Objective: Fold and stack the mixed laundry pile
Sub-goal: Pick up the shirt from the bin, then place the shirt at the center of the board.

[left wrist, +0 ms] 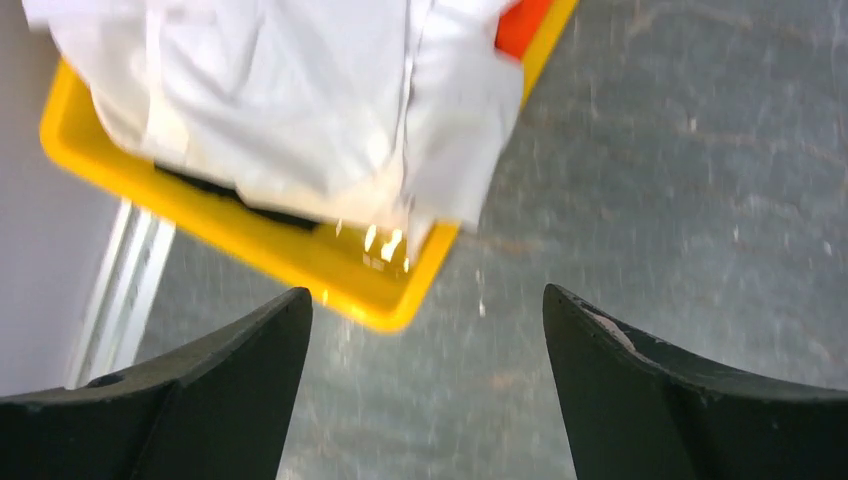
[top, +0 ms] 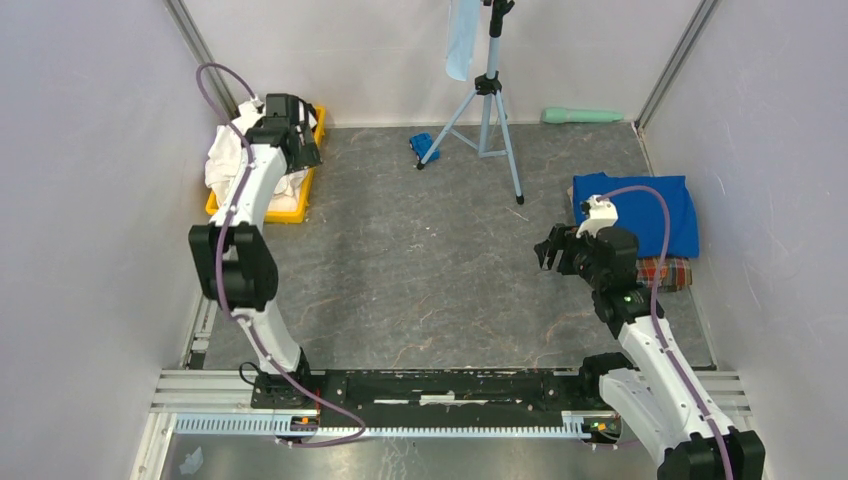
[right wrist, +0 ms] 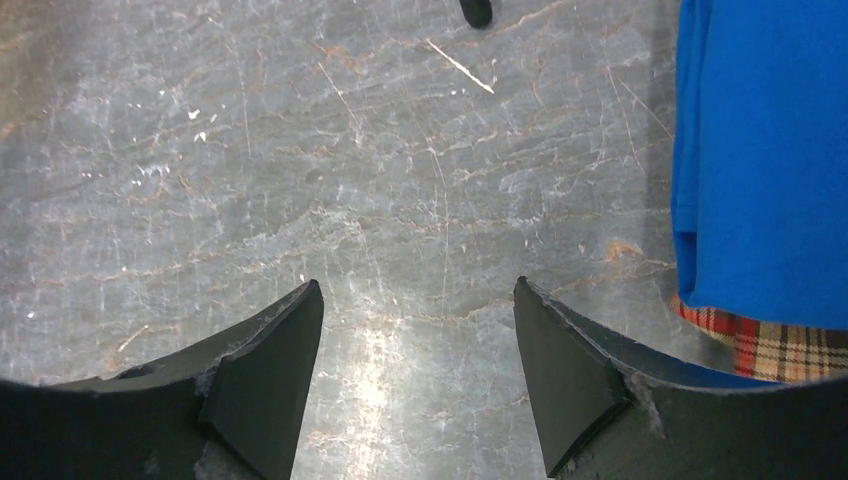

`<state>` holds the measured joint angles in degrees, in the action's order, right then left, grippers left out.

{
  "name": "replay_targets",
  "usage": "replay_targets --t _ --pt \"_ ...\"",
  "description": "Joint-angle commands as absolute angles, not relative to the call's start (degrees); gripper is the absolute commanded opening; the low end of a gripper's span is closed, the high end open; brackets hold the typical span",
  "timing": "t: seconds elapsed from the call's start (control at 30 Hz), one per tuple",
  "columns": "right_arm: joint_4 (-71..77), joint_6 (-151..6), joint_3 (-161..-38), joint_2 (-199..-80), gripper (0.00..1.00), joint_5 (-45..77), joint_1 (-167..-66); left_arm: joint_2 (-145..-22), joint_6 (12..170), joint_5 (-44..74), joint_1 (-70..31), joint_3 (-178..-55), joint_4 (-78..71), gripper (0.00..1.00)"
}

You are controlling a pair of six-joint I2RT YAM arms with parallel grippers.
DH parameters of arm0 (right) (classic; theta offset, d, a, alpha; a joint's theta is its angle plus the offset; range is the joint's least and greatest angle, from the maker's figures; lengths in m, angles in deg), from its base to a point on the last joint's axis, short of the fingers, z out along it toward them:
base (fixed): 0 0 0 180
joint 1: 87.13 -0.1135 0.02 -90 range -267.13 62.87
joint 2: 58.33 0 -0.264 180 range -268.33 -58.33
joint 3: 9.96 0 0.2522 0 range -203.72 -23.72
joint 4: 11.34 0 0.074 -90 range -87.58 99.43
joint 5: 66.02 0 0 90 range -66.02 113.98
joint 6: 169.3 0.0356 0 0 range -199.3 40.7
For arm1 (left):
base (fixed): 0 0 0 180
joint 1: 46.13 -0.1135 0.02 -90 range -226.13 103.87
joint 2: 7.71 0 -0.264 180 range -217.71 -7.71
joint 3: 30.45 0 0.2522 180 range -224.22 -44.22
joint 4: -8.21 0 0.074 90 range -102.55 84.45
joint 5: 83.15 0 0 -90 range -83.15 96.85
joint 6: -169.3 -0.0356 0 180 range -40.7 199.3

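Observation:
The mixed laundry pile lies in a yellow tray (top: 298,212) at the far left, with white shirts (top: 225,160) heaped on top. My left gripper (top: 300,150) hovers open above the tray's near right corner. In the left wrist view the white garment (left wrist: 280,100) spills over the tray rim (left wrist: 250,250), with an orange piece (left wrist: 520,25) and a black piece (left wrist: 250,210) showing beneath; the gripper (left wrist: 428,300) holds nothing. A folded royal-blue T-shirt (top: 650,210) rests on plaid cloth (top: 665,272) at the right. My right gripper (top: 547,252) stands open and empty left of that stack, over bare table (right wrist: 418,295).
A tripod (top: 487,110) stands at the back centre with a narrow pale-blue cloth (top: 462,40) hanging from it. A small bright-blue object (top: 424,146) lies by its foot and a green cylinder (top: 580,116) by the back wall. Walls close in on both sides.

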<state>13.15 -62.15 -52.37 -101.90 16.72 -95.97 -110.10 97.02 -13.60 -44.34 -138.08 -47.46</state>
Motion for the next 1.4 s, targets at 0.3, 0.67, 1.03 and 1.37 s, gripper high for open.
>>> replay_targets --t 0.3,0.67,1.03,1.37 --pt "13.4 -65.8 -50.8 -100.5 0.76 19.0 -96.4 -134.9 86.9 -6.1 -49.2 -164.5 -56.0 0.7" --pt "14.5 -65.8 -51.8 -100.5 0.76 19.1 -96.5 -131.9 88.5 -10.0 -49.0 -164.5 -56.1 0.02" --pt "15.0 -63.9 -53.7 -99.3 0.75 19.7 -96.6 -112.5 88.7 1.0 -41.3 -177.3 -59.8 0.02" --pt "16.0 -62.8 -54.7 -96.3 0.75 22.7 -96.6 -78.5 87.0 18.0 -19.6 -154.6 -43.4 0.02"
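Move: The left hand, open, comes in above the near part of the yellow bin. The crumpled white shirt filling the bin lies about 6 cm ahead of this hand, 4 cm to its left and 10 cm below, with the bin centred under the shirt. The blue toy car stands on the floor, some 9 cm ahead and 30 cm to the right. From the idle right hand, the shirt is roughly 23 cm ahead, 61 cm to the left and 6 cm lower. The left hand dips into the white pile, going some 8 cm down while reaching about 6 cm forward and a little left, and there its wide-open fingers shut on the shirt. Keeping that pinch, the hand then lifts fast by about 40 cm and swings right and back, away from the bin and in over the floor, while the wrist turns clockwise and the fingers tip up from pointing steeply down. ##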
